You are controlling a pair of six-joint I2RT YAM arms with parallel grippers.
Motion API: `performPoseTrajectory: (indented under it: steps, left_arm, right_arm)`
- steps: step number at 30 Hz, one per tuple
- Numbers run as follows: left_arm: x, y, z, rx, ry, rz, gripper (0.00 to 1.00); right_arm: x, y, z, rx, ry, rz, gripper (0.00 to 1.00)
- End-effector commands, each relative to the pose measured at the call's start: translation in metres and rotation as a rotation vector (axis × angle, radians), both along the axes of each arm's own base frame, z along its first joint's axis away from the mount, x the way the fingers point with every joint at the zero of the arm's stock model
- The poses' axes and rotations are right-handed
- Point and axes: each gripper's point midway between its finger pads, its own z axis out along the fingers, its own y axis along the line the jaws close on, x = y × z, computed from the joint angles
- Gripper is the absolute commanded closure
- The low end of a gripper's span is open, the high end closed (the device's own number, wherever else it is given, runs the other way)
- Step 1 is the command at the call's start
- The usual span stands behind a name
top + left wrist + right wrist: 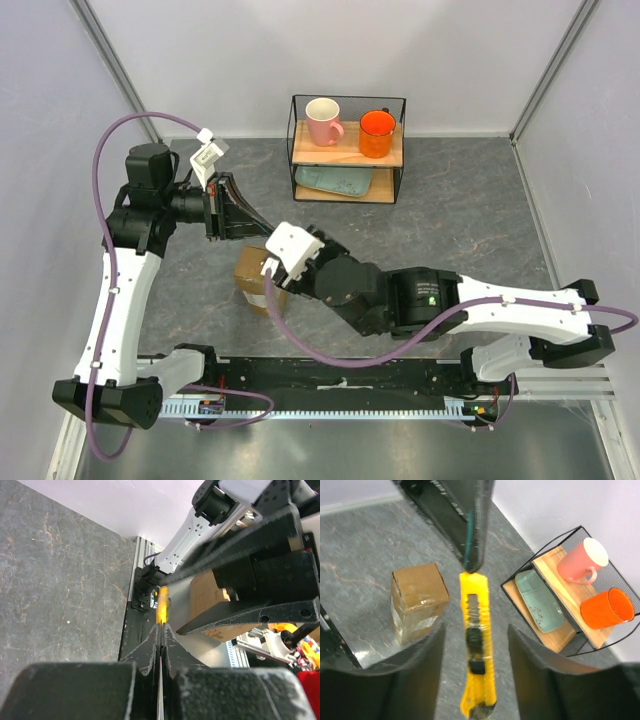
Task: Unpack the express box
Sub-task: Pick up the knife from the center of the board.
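Observation:
The express box (417, 600), a brown taped cardboard parcel, stands on the grey table (365, 545); it also shows as the box (256, 283) under the arms and the box (207, 592) behind the right arm. A yellow utility knife (477, 645) hangs in the air. My left gripper (162, 626) is shut on the knife's front end, with yellow (163, 607) showing just past the tips. My right gripper (476, 630) is open, its fingers on either side of the knife's handle without touching it. The right gripper (272, 268) is above the box.
A black wire shelf (347, 150) stands at the back of the table, holding a pink mug (323, 122), an orange cup (377, 133) and a teal tray (335, 180) below. White walls close in the left, right and back sides.

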Motion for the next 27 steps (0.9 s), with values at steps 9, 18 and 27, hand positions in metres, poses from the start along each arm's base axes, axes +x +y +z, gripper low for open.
performPoseTrajectory:
  steps: [9,18,27]
  left_arm:
    - [0.033,-0.003,0.074,-0.163,-0.24,0.076,0.98]
    - [0.063,0.017,0.11,-0.369,-0.226,0.368,0.98]
    - [0.058,0.026,0.137,-0.457,-0.159,0.47,0.98]
  right_arm:
    - [0.056,-0.082,0.063,0.629,0.144,-0.069,0.08]
    - [0.042,-0.067,0.047,0.871,0.325,0.114,0.11]
    - [0.026,-0.026,0.079,1.132,0.399,0.498,0.11]
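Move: The yellow knife is already pinched by one end in the left fingertips and sticks out to the right, its middle about 7 cm right of that hand and level with it. From the open-fingered right hand, whose fingers stand either side of the other end, the knife's middle is roughly 3 cm left and 1 cm ahead. The standing box is about 28 cm below the left hand, 3 cm back and 2 cm left; the mug shelf is some 28 cm ahead of that hand, 16 cm right and 28 cm lower. Keeping its pinch on the knife's end, the left hand lifts it about 11 cm and carries it some 7 cm forward, away from the standing box, while the wrist swings the fingertips from pointing right towards forward and tips them upward by roughly 20 degrees each. The right hand spreads its already parted fingers nearly fully and draws off the knife's free end, going right about 10 cm with some forward and a little up, then turns back left for some 6 cm and sinks slightly, empty and open, rolling about 50 degrees so that its left side rises. ##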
